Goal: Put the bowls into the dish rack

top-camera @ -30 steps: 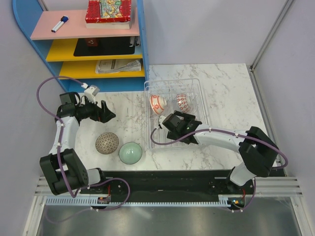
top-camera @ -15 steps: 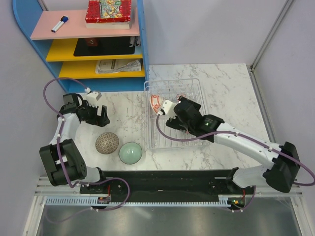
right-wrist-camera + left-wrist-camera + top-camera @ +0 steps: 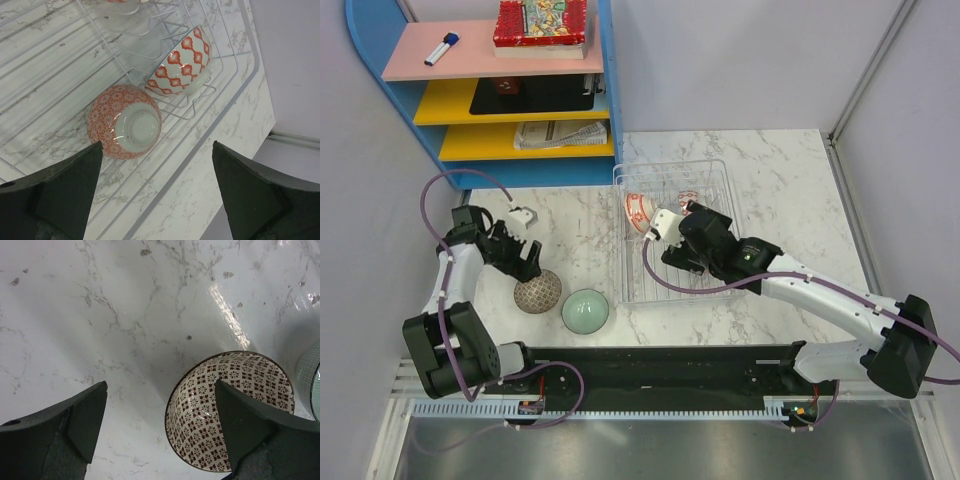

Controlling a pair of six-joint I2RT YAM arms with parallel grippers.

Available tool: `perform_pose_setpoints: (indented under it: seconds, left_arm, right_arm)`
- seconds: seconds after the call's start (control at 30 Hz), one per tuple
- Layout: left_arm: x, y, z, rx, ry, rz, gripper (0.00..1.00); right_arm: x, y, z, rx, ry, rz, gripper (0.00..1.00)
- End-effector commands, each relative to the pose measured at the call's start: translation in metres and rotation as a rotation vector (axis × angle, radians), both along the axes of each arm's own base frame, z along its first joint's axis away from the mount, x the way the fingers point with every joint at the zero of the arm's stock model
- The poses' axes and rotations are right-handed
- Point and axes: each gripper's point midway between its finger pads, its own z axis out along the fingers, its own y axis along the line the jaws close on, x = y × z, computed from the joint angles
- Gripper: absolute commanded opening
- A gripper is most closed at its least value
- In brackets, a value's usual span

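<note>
A brown lattice bowl point(image 3: 538, 293) and a pale green bowl point(image 3: 585, 311) sit on the marble table, left of the dish rack point(image 3: 720, 185). My left gripper point(image 3: 527, 265) hangs open just above and behind the brown bowl point(image 3: 230, 410); its right finger overlaps the bowl's rim in the wrist view, and nothing is held. In the rack stand a red-and-white patterned bowl point(image 3: 640, 212) and an orange-red floral bowl point(image 3: 688, 198). My right gripper point(image 3: 698, 222) is open over the rack, above the floral bowl point(image 3: 125, 127), with the patterned bowl point(image 3: 182, 62) beyond it.
A blue shelf unit point(image 3: 610, 90) with a marker, a book and papers stands at the back left, close to the rack's corner. Grey walls close in the table on the left, back and right. Purple cables loop from both arms.
My left gripper has come down and nearer, from behind the brown bowl to just over it. My right arm has risen higher above the rack, over the floral bowl.
</note>
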Motion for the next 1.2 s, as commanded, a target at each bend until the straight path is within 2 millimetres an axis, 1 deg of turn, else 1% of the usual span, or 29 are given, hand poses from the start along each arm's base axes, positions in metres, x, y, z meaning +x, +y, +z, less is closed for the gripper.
perform_pose_setpoints:
  seconds: [0.0, 0.1, 0.17, 0.2, 0.23, 0.3, 0.33, 0.37, 0.43, 0.53, 0.57, 0.63, 0.67, 0.7, 0.73, 0.77, 0.8, 0.83, 0.87, 0.9, 0.93, 0.97, 1.0, 1.03, 1.07, 1.1, 1.13, 1.17]
  left_arm:
    - [-0.025, 0.003, -0.02, 0.06, 0.06, -0.091, 0.94]
    - [-0.029, 0.005, -0.031, 0.062, 0.106, -0.089, 0.91]
    - [-0.031, 0.006, -0.04, 0.053, 0.146, -0.092, 0.84]
    - [-0.029, 0.007, -0.041, 0.055, 0.147, -0.09, 0.76]
    - [-0.027, 0.009, -0.045, 0.05, 0.155, -0.078, 0.56]
    - [-0.021, 0.01, -0.045, 0.048, 0.147, -0.063, 0.29]
    - [-0.016, 0.011, -0.045, 0.045, 0.139, -0.045, 0.07]
    - [-0.013, 0.011, -0.043, 0.042, 0.132, -0.043, 0.02]
    - [-0.008, 0.012, -0.038, 0.033, 0.119, -0.026, 0.02]
    - [0.008, 0.013, -0.02, 0.017, 0.06, 0.011, 0.02]
    - [0.021, 0.009, 0.001, -0.012, -0.009, 0.008, 0.02]
    - [0.031, -0.002, 0.028, -0.083, -0.081, 0.013, 0.02]
    - [0.038, -0.018, 0.051, -0.168, -0.149, -0.035, 0.02]
    - [0.039, -0.028, 0.073, -0.219, -0.202, -0.047, 0.02]
    - [0.039, -0.039, 0.087, -0.271, -0.236, -0.079, 0.02]
    - [0.038, -0.058, 0.113, -0.376, -0.291, -0.151, 0.02]
    - [0.034, -0.068, 0.129, -0.435, -0.316, -0.183, 0.02]
    - [0.032, -0.077, 0.141, -0.489, -0.33, -0.217, 0.02]
    - [0.029, -0.09, 0.163, -0.576, -0.361, -0.287, 0.02]
    - [0.028, -0.099, 0.17, -0.634, -0.335, -0.31, 0.02]
    - [0.027, -0.107, 0.176, -0.669, -0.326, -0.34, 0.02]
    - [0.028, -0.114, 0.187, -0.699, -0.332, -0.381, 0.02]
    - [0.025, -0.129, 0.188, -0.708, -0.307, -0.423, 0.02]
    - [0.027, -0.136, 0.185, -0.705, -0.288, -0.438, 0.02]
    - [0.029, -0.142, 0.181, -0.67, -0.282, -0.447, 0.02]
    - [0.024, -0.16, 0.177, -0.65, -0.269, -0.502, 0.02]
    - [0.023, -0.167, 0.173, -0.633, -0.263, -0.517, 0.02]
    - [0.023, -0.172, 0.169, -0.599, -0.259, -0.521, 0.02]
  right_arm:
    - [0.0, 0.004, -0.002, 0.022, 0.01, -0.003, 0.98]
    - [0.001, 0.004, -0.003, 0.018, 0.012, -0.004, 0.98]
    - [0.002, 0.005, -0.002, 0.019, 0.011, -0.006, 0.98]
    - [0.002, 0.005, -0.001, 0.021, 0.01, -0.006, 0.98]
    - [0.003, 0.005, -0.002, 0.021, 0.011, -0.009, 0.98]
    - [0.002, 0.005, -0.002, 0.021, 0.011, -0.009, 0.98]
    - [0.003, 0.005, -0.003, 0.019, 0.013, -0.011, 0.97]
    - [0.003, 0.005, -0.003, 0.018, 0.015, -0.01, 0.98]
    - [0.002, 0.006, -0.004, 0.021, 0.017, -0.007, 0.97]
    - [0.002, 0.008, 0.001, 0.038, 0.012, -0.007, 0.98]
    - [0.003, 0.008, 0.003, 0.048, 0.011, -0.012, 0.98]
    - [0.004, 0.012, 0.01, 0.076, 0.006, -0.009, 0.98]
    - [0.004, 0.015, 0.012, 0.105, 0.015, -0.011, 0.98]
    - [0.006, 0.018, 0.02, 0.132, 0.01, -0.011, 0.98]
    - [0.009, 0.018, 0.025, 0.156, 0.009, -0.02, 0.97]
    - [0.009, 0.022, 0.028, 0.187, 0.019, -0.012, 0.98]
    - [0.012, 0.026, 0.04, 0.236, 0.014, -0.022, 0.98]
    - [0.015, 0.026, 0.046, 0.263, 0.013, -0.03, 0.98]
    - [0.014, 0.032, 0.051, 0.304, 0.034, -0.001, 0.98]
    - [0.015, 0.036, 0.069, 0.368, 0.028, 0.001, 0.98]
    - [0.02, 0.033, 0.077, 0.407, 0.031, -0.008, 0.97]
    - [0.021, 0.036, 0.086, 0.459, 0.044, 0.002, 0.98]
    - [0.016, 0.047, 0.103, 0.535, 0.074, 0.064, 0.97]
    - [0.018, 0.046, 0.112, 0.612, 0.109, 0.056, 0.97]
    - [0.016, 0.05, 0.121, 0.665, 0.135, 0.072, 0.97]
    - [0.007, 0.063, 0.134, 0.738, 0.198, 0.155, 0.97]
    - [0.005, 0.065, 0.141, 0.817, 0.262, 0.143, 0.97]
    - [0.0, 0.071, 0.146, 0.859, 0.314, 0.174, 0.97]
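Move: The brown patterned bowl lies close under my open left hand, its middle about 6 cm back, 3 cm to the right and 6 cm below. The green bowl sits farther that way, some 11 cm back and 14 cm right of my hand, just as low. In the rack, the orange bowl is about 11 cm ahead, 27 cm right and 3 cm lower. From my right hand, the brown bowl is roughly 34 cm left, 11 cm back and 17 cm below. I sink my left hand about 5 cm and draw it back 3 cm onto the brown bowl's far rim, shut the fingers to pinch that rim, then lift some 20 cm while swinging right towards the rack and a little forward, the wrist turning over by about 40 degrees. Late on, my right hand, still empty and open, rises clear of the rack and rolls left side up. ##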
